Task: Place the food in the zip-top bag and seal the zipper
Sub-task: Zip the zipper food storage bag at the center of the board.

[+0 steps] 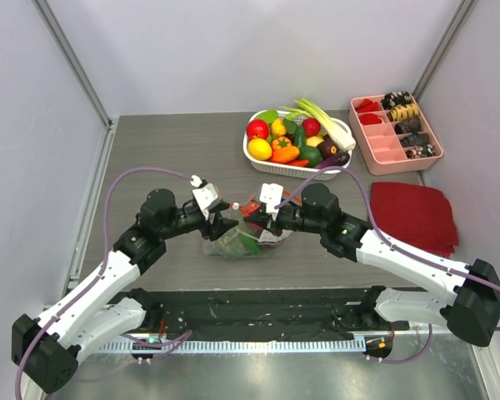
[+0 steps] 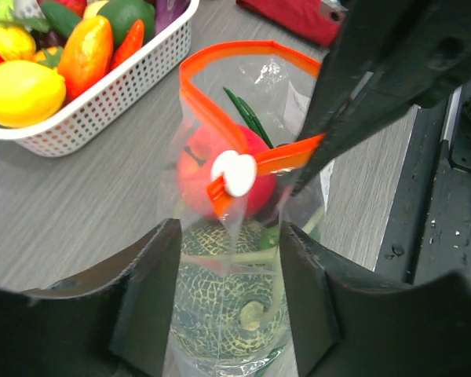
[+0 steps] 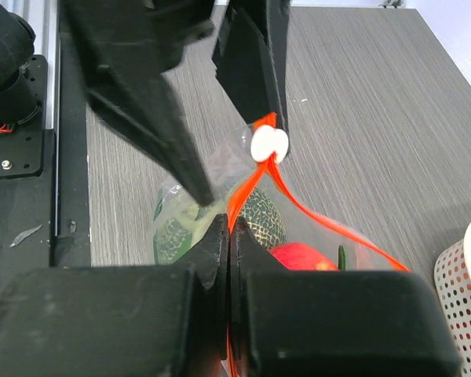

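The clear zip-top bag (image 1: 237, 242) stands on the table between both arms. Inside it are a netted grey-green round head (image 2: 220, 290), a red fruit (image 2: 200, 177) and a dark green long piece (image 2: 247, 116). The orange zipper (image 2: 220, 59) gapes in a loop at its far end, and its white slider (image 2: 234, 173) sits at the near end. My left gripper (image 2: 229, 275) is open, its fingers straddling the bag's body. My right gripper (image 3: 230, 236) is shut on the zipper (image 3: 322, 224) strip just behind the slider (image 3: 268, 144).
A white basket (image 1: 258, 158) of toy produce stands behind the bag. At the back right is a pink divided tray (image 1: 383, 146), with a dark red cloth (image 1: 412, 212) in front of it. The left arm's fingers (image 3: 141, 102) crowd the right wrist view.
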Robot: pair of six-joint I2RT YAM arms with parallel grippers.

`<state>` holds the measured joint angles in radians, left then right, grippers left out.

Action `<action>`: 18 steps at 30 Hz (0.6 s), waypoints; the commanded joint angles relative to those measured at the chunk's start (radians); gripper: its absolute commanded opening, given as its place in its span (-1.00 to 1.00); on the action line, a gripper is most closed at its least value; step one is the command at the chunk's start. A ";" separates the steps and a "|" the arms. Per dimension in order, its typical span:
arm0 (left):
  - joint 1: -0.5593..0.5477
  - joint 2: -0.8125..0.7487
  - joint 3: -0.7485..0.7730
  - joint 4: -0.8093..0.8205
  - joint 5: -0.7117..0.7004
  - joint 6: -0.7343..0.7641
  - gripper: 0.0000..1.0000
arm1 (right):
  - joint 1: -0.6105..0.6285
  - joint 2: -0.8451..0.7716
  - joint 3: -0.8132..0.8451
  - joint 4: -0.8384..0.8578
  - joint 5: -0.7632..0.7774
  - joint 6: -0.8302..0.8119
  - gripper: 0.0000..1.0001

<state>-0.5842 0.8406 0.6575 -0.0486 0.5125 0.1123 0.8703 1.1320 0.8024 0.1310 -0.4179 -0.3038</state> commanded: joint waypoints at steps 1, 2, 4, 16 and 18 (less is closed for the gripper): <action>0.023 0.037 0.039 0.108 0.073 -0.023 0.03 | -0.002 -0.043 -0.002 0.096 -0.025 -0.024 -0.98; 0.024 0.040 0.034 0.125 0.077 -0.023 0.00 | -0.001 -0.044 -0.003 0.094 -0.027 -0.024 -0.98; 0.024 0.048 0.030 0.139 0.086 -0.023 -0.14 | -0.002 -0.046 -0.006 0.094 -0.035 -0.026 -0.98; 0.026 0.084 0.071 0.081 0.126 -0.033 -1.00 | -0.001 -0.038 0.020 0.030 -0.035 -0.032 -0.56; 0.030 0.059 0.062 0.073 0.110 -0.022 -1.00 | -0.001 -0.043 0.053 -0.034 -0.006 -0.028 -0.27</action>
<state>-0.5625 0.9375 0.6853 0.0154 0.6456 0.0814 0.8703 1.1213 0.7883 0.1329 -0.4438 -0.3195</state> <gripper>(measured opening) 0.011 0.256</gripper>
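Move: The left hand, open, has the bag's zipper corner between and just beyond its fingertips: the white slider lies about 3 cm to its right, 1 cm forward and 1 cm up. The tomato in the bag is some 6 cm right, 1 cm forward and 4 cm lower; the food basket is roughly 22 cm ahead, 20 cm right and 17 cm down. From the right hand, already gripping the orange zipper, the slider lies about 4 cm left, 3 cm forward and 1 cm up. The left fingers shut fully and pinch the bag's corner just below the white slider, after the hand eases about 2 cm right towards the slider, turning slightly clockwise. The right hand stays almost in place on the orange zipper, closed until the very end, when its fingers begin to part. ##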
